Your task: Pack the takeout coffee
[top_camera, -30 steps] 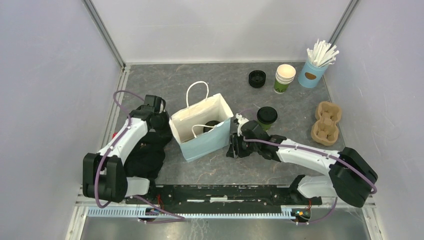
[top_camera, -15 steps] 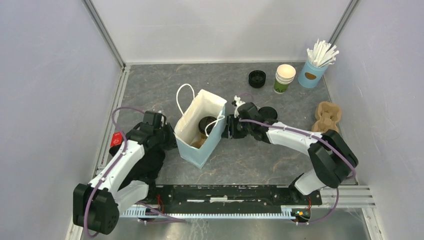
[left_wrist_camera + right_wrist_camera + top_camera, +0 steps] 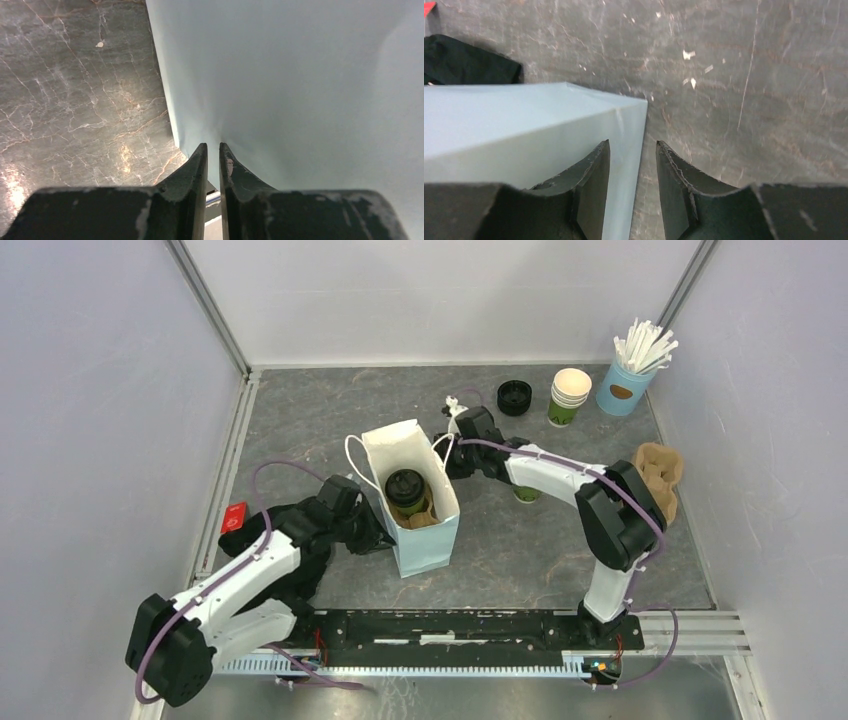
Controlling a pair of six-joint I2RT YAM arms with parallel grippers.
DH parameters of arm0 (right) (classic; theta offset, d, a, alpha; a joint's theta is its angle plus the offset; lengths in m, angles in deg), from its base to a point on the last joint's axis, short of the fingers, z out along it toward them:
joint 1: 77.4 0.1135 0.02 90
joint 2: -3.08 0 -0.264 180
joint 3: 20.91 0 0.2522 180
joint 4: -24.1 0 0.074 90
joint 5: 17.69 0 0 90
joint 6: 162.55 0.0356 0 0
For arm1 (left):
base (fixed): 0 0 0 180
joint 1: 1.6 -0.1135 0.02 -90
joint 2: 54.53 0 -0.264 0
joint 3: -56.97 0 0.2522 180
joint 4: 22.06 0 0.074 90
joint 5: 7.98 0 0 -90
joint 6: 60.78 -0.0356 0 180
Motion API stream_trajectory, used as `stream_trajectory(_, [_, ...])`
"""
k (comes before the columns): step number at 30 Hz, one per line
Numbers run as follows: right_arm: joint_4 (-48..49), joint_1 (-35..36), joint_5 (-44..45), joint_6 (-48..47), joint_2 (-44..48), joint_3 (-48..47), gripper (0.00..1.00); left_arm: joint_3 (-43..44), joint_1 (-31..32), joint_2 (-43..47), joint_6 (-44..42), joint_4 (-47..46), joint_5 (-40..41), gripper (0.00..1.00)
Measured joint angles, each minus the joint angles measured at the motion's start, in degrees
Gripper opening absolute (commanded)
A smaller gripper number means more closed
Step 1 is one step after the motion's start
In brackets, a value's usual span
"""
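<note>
A pale blue paper bag (image 3: 425, 540) stands open in the middle of the table, with one takeout coffee (image 3: 405, 485), black lid up, inside it. The other takeout coffee (image 3: 527, 494) stands right of the bag; only a bit of its green body shows under my right forearm. My left gripper (image 3: 380, 537) presses its tips against the bag's left wall (image 3: 300, 75); in the left wrist view the gripper (image 3: 213, 146) shows only a narrow slit, with nothing in it. My right gripper (image 3: 445, 455) is open at the bag's far right corner, and in the right wrist view it (image 3: 633, 145) straddles the bag's edge (image 3: 524, 125).
At the back right are a stack of black lids (image 3: 514, 397), a stack of lidless cups (image 3: 570, 395) and a blue holder of white sticks (image 3: 628, 370). A cardboard cup carrier (image 3: 655, 475) lies at the right. A small red item (image 3: 235, 517) lies at the left edge.
The bag has turned. My left gripper followed its left wall toward the near side and narrowed. My right arm swung toward the back, covering the second cup.
</note>
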Motion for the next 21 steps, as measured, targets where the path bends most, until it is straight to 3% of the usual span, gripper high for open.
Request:
stream_trajectory(6, [-5.64,-0.46,0.04,-4.74,-3.41,-10.67,0.48,-0.28,1.05,1.51,1.31,0.72,0.98,0.31])
stream_trajectory(11, [-15.39,-1.11,2.82,-10.91,-2.49,-15.76,0.55,2.99,1.07,7.41,1.33,8.81,5.81,0.38])
stream_trajectory(16, [-23.26,-1.7,5.31,-16.15,6.93,-8.09,0.67,8.31,-2.05,9.99,1.03,14.6,8.59,0.43])
stream_trajectory(18, [-26.49,-1.79,5.7,-18.01,14.36,-2.51,0.7,10.19,-4.87,8.7,-0.2,16.17,8.76,0.51])
stream_trajectory(21, [-29.94,-1.79,5.31,-19.91,24.65,3.78,0.76,13.16,-12.48,3.8,-4.15,17.42,7.96,0.49])
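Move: The lidded coffee cup still on the table lies about 17 cm to the right of the right hand, some 2 cm back and a little lower. The bag's middle is about 8 cm left and 8 cm back from that hand, and the black lids lie roughly 14 cm right and 16 cm ahead. From the left hand the cup is some 30 cm right and 11 cm ahead, with the bag's middle about 5 cm right and 5 cm ahead. The right hand slides up and forward some 3-4 cm along the bag's right side, then swings back and to the right, away from the bag and towards the standing cup, ending roughly 10 cm right of its start and 6 cm higher, fingers opening wide and tipping more downward. Meanwhile the left hand comes away from the bag's left side, rising about 5 cm and drawing some 7 cm left, forward a little at the end, turning about 15 degrees counter-clockwise as its nearly closed fingers open to half. ##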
